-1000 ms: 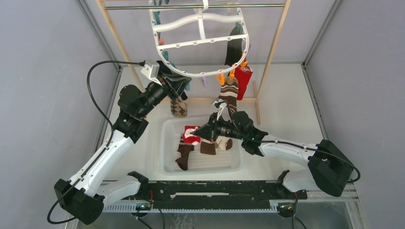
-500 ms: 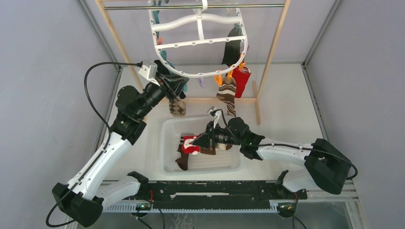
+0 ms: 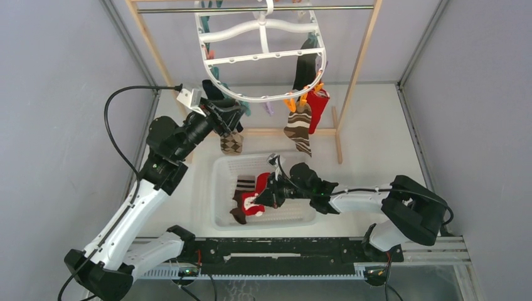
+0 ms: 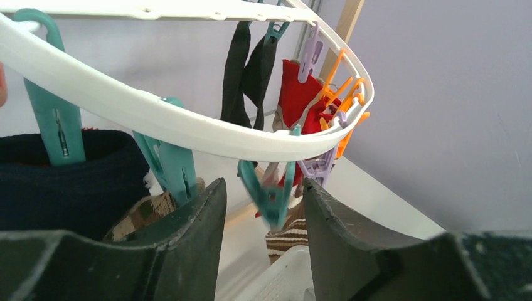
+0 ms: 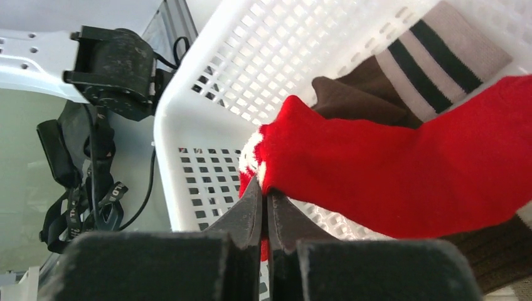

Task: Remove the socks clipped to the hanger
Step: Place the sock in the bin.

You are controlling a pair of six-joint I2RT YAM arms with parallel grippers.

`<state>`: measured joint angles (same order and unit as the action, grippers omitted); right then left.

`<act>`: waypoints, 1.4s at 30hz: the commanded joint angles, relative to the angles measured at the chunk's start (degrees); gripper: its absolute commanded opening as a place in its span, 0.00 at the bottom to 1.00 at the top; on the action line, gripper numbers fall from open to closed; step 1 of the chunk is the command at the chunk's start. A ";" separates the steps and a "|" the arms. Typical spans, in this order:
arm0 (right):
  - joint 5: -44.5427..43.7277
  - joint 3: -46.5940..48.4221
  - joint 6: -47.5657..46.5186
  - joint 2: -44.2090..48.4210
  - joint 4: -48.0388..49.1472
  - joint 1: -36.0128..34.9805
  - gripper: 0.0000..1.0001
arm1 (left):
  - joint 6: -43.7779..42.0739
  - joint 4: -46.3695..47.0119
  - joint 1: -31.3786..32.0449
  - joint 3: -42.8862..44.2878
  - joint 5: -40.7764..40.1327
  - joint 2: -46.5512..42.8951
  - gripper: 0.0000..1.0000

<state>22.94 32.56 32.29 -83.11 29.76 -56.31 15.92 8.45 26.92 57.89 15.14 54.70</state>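
The white oval hanger hangs from the rod. Still clipped to it are a black sock, a red one, a brown striped one and a tan argyle one. My left gripper is up at the hanger's near-left rim, open, with a blurred teal clip between its fingers, untouched. A navy sock and the argyle sock hang just left of it. My right gripper is low in the basket, shut on a red sock.
The white perforated basket stands mid-table under the hanger and holds a brown sock with striped cuff. A wooden rack with a metal rod carries the hanger. Grey walls close in both sides.
My right gripper has dropped down into the basket with the red sock. The left jaws have opened wider at the rim, and the hanger has swung slightly.
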 commanded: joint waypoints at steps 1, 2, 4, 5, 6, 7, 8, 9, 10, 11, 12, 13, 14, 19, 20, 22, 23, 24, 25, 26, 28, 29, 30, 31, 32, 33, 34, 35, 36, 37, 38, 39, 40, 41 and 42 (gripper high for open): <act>-0.78 1.16 -0.70 -1.91 0.13 -0.55 0.10 | -0.87 -0.48 -0.24 1.32 -0.49 -2.22 0.53; -0.65 1.72 -0.71 -2.37 -0.86 -0.55 0.13 | -0.81 -0.60 -0.25 1.13 -0.48 -2.41 0.55; -0.59 2.67 -0.66 -3.27 -2.60 -0.56 0.18 | -0.59 -0.87 -0.21 0.79 -0.39 -2.82 0.58; -0.80 2.95 -0.65 -3.62 -3.17 -0.57 0.20 | -0.50 -0.95 -0.24 0.68 -0.37 -3.04 0.60; -1.01 3.22 -0.58 -3.82 -3.74 -0.65 0.23 | -0.44 -1.08 -0.28 0.43 -0.46 -3.32 0.62; -1.24 3.44 -0.64 -3.96 -4.30 -0.64 0.27 | -0.31 -1.21 -0.30 0.14 -0.57 -3.59 0.63; -1.45 3.66 -0.72 -4.00 -4.87 -0.70 0.31 | -0.22 -1.38 -0.25 -0.06 -0.77 -3.89 0.64; -1.74 3.80 -0.87 -3.91 -5.71 -0.77 0.35 | -0.07 -1.52 -0.21 -0.32 -0.94 -4.21 0.65; -2.13 3.90 -1.05 -3.66 -6.28 -0.85 0.37 | 0.09 -1.73 -0.24 -0.58 -1.09 -4.58 0.66; -2.53 3.92 -1.27 -3.38 -6.76 -0.91 0.39 | 0.26 -1.88 -0.28 -0.92 -1.32 -4.94 0.67; -2.85 3.92 -1.49 -3.19 -7.20 -0.95 0.40 | 0.35 -2.12 -0.25 -1.09 -1.51 -5.28 0.67; -3.01 3.92 -1.71 -2.87 -7.66 -0.91 0.42 | 0.54 -2.49 -0.20 -1.18 -1.64 -5.56 0.68; -3.19 3.92 -1.97 -2.58 -8.14 -0.95 0.44 | 0.66 -2.88 -0.22 -1.27 -1.77 -5.73 0.69; -4.84 3.91 -3.61 0.10 -10.70 -0.90 0.60 | 0.85 -4.95 -0.24 -1.84 -1.92 -7.54 1.00; -5.11 3.92 -3.85 0.64 -11.12 -0.92 0.64 | 0.84 -5.13 -0.23 -2.01 -1.98 -8.03 1.00; -5.42 3.91 -4.22 1.71 -11.42 -0.90 0.75 | 0.86 -5.64 -0.21 -2.35 -2.34 -8.99 1.00; -5.64 3.92 -4.46 2.25 -11.59 -0.92 0.82 | 0.90 -5.90 -0.20 -2.41 -2.50 -9.41 1.00; -5.70 3.92 -4.60 2.82 -11.79 -0.91 0.89 | 0.88 -6.28 -0.24 -2.50 -2.62 -9.84 1.00; -5.78 3.92 -4.70 3.39 -11.99 -0.90 0.98 | 0.93 -6.83 -0.20 -2.56 -2.76 -10.19 1.00; -5.94 3.92 -4.85 3.96 -12.33 -0.95 0.99 | 0.87 -7.34 -0.21 -2.62 -2.89 -10.51 1.00; -6.34 3.92 -5.23 5.06 -13.03 -0.90 1.00 | 0.84 -8.05 -0.22 -2.62 -3.52 -11.09 1.00; -6.67 3.92 -5.33 5.56 -13.51 -0.90 1.00 | 0.85 -9.35 -0.20 -2.61 -4.02 -11.37 1.00; -7.01 3.92 -5.60 6.25 -13.96 -0.90 1.00 | 0.86 -10.10 -0.28 -2.72 -4.43 -11.65 1.00; -7.31 3.92 -5.81 6.89 -14.55 -0.90 1.00 | 0.94 -10.51 -0.21 -2.82 -4.56 -11.90 1.00; -7.80 3.92 -6.07 7.67 -15.24 -0.92 1.00 | 1.14 -10.57 -0.21 -3.19 -4.61 -12.43 1.00; -8.19 3.92 -6.28 8.41 -15.90 -0.91 1.00 | 1.24 -10.37 -0.18 -3.69 -4.62 -12.75 1.00; -8.58 3.92 -6.54 9.31 -16.61 -0.83 1.00 | 1.65 -9.93 -0.20 -4.33 -4.60 -13.65 1.00; -9.13 3.92 -6.81 10.10 -17.33 -0.77 1.00 | 1.98 -9.41 -0.20 -5.08 -4.70 -14.52 1.00; -9.62 3.80 -7.12 11.02 -17.96 -0.71 1.00 | 2.27 -9.13 -0.20 -5.63 -4.79 -15.13 1.00; -10.12 3.56 -7.27 11.87 -18.15 -0.59 1.00 | 2.41 -9.16 -0.20 -6.02 -4.80 -15.56 1.00; -10.54 3.37 -7.45 12.65 -18.38 -0.37 1.00 | 2.44 -9.34 -0.20 -6.21 -4.81 -15.82 1.00; -11.07 3.05 -7.52 13.44 -18.60 -0.19 1.00 | 2.52 -9.61 -0.24 -6.33 -4.79 -15.92 1.00; -11.67 2.64 -7.55 14.14 -18.74 0.13 1.00 | 2.51 -9.94 -0.20 -6.50 -4.77 -16.01 1.00; -11.99 2.30 -7.68 14.99 -18.83 0.56 1.00 | 2.53 -10.33 -0.20 -6.63 -4.81 -16.14 1.00; -12.34 1.88 -7.68 15.83 -18.92 1.11 1.00 | 2.57 -10.58 -0.19 -6.91 -4.87 -16.39 1.00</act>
<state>13.54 34.54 26.39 -71.05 11.11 -56.45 17.56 -2.31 26.92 52.25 10.81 39.27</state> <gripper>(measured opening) 0.993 0.996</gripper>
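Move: The red sock is still pinched in the right fingers, over the bin, whose middle lies about 3 cm forward and 2 cm right of that hand, some 5 cm down. Below, the striped sock is level and 4 cm left, the cream sock about 3 cm forward and 9 cm right. The left hand's emptied teal clip is 1 cm ahead, level left-right; the checkered sock's middle hangs 5 cm ahead, 3 cm left and 10 cm lower. The red sock is lowered about 4 cm farther into the bin while the right fingers open, tipping some 10 degrees more downward, and let go. Wide open, the right hand then rises about 6 cm and draws away right. The left hand backs away from the emptied clip, about 5 cm back and 4 cm left, its fingers opening fully. ##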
